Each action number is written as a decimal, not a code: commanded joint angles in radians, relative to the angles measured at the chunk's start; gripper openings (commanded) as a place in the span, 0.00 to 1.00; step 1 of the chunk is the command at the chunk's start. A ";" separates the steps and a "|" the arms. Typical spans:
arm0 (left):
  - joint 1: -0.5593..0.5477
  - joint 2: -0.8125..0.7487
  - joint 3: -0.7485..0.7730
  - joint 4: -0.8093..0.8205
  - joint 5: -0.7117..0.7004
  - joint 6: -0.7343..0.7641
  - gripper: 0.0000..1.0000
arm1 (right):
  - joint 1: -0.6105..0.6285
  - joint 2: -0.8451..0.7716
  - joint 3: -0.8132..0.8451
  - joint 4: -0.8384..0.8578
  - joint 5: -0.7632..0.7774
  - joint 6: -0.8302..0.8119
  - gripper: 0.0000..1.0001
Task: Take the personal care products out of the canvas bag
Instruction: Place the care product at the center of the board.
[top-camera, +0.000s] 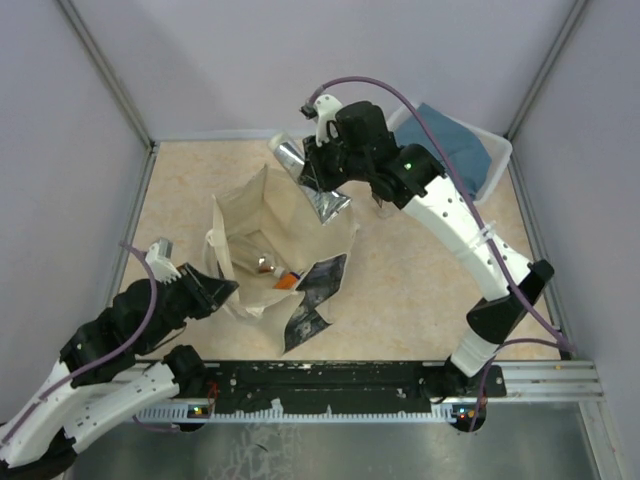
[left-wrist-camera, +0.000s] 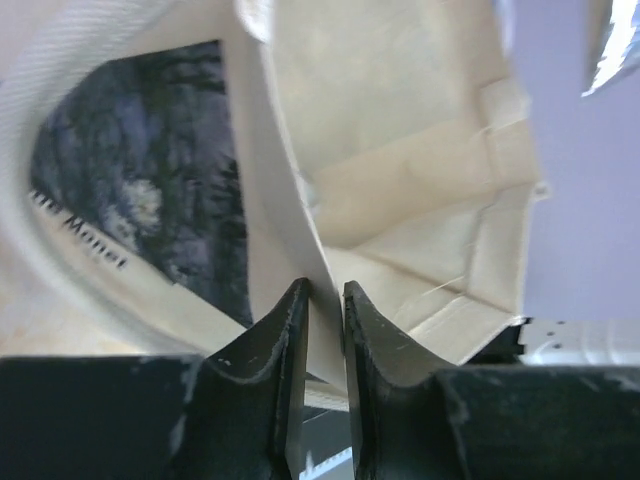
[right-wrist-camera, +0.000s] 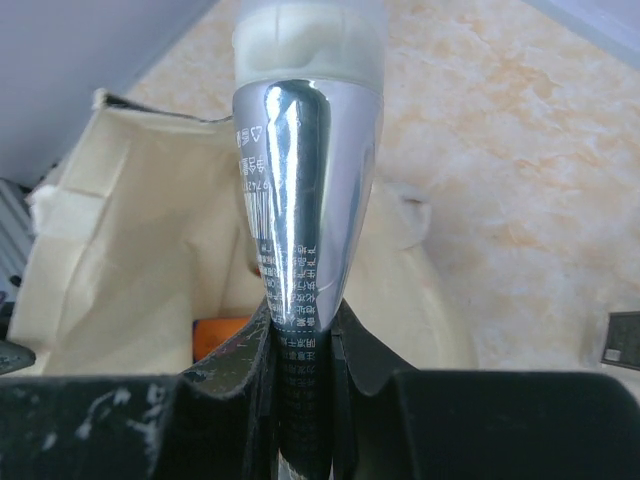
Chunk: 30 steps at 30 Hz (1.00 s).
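The cream canvas bag (top-camera: 262, 215) stands open in the middle of the table, its dark printed panel (top-camera: 318, 285) toward the front. My left gripper (top-camera: 222, 289) is slightly open at the bag's near-left rim. In the left wrist view the cloth wall (left-wrist-camera: 290, 220) runs between its fingers (left-wrist-camera: 325, 295), with the printed panel (left-wrist-camera: 150, 200) to the left. My right gripper (top-camera: 318, 172) hangs above the bag's far rim, shut on the middle of a shiny silver tube (top-camera: 300, 165) with a pale cap (right-wrist-camera: 308, 40). Inside the bag lie an orange product (top-camera: 287, 281) and a grey-capped one (top-camera: 263, 264).
A white basket (top-camera: 497, 152) holding a blue folded cloth (top-camera: 450, 135) stands at the back right corner. Grey walls close in the table on three sides. A small dark flat item (right-wrist-camera: 625, 342) lies on the table at the right edge of the right wrist view.
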 joint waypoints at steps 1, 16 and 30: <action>0.000 0.042 0.066 0.230 0.063 0.103 0.27 | 0.003 -0.118 -0.040 0.226 -0.106 0.100 0.00; 0.001 0.133 0.075 0.636 0.143 0.266 0.65 | 0.003 -0.285 -0.297 0.625 -0.164 0.303 0.00; 0.001 0.228 -0.056 1.068 0.194 0.449 0.77 | 0.004 -0.314 -0.409 0.911 -0.303 0.460 0.00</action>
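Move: The silver tube sits in the right gripper's closed fingers, cap end forward and left. The left gripper, nipping the canvas bag's near-left rim, has the tube about 19 cm ahead, 14 cm to its right and 12 cm higher, with the bag's middle 5 cm ahead, 8 cm right and 14 cm below. From the right hand, the bag's middle lies some 14 cm back, 6 cm left and well below; the clear bottle stands about 15 cm right and 2 cm back. Let the bag rim go by opening the left gripper wide, lifting it about 13 cm, then carrying it right and a little forward over the bag towards the held tube, fingers tipping up to near level. Meanwhile keep the right grip on the tube, raise it and draw it back and slightly left, rolling it some 35 degrees so the fingers come level. ##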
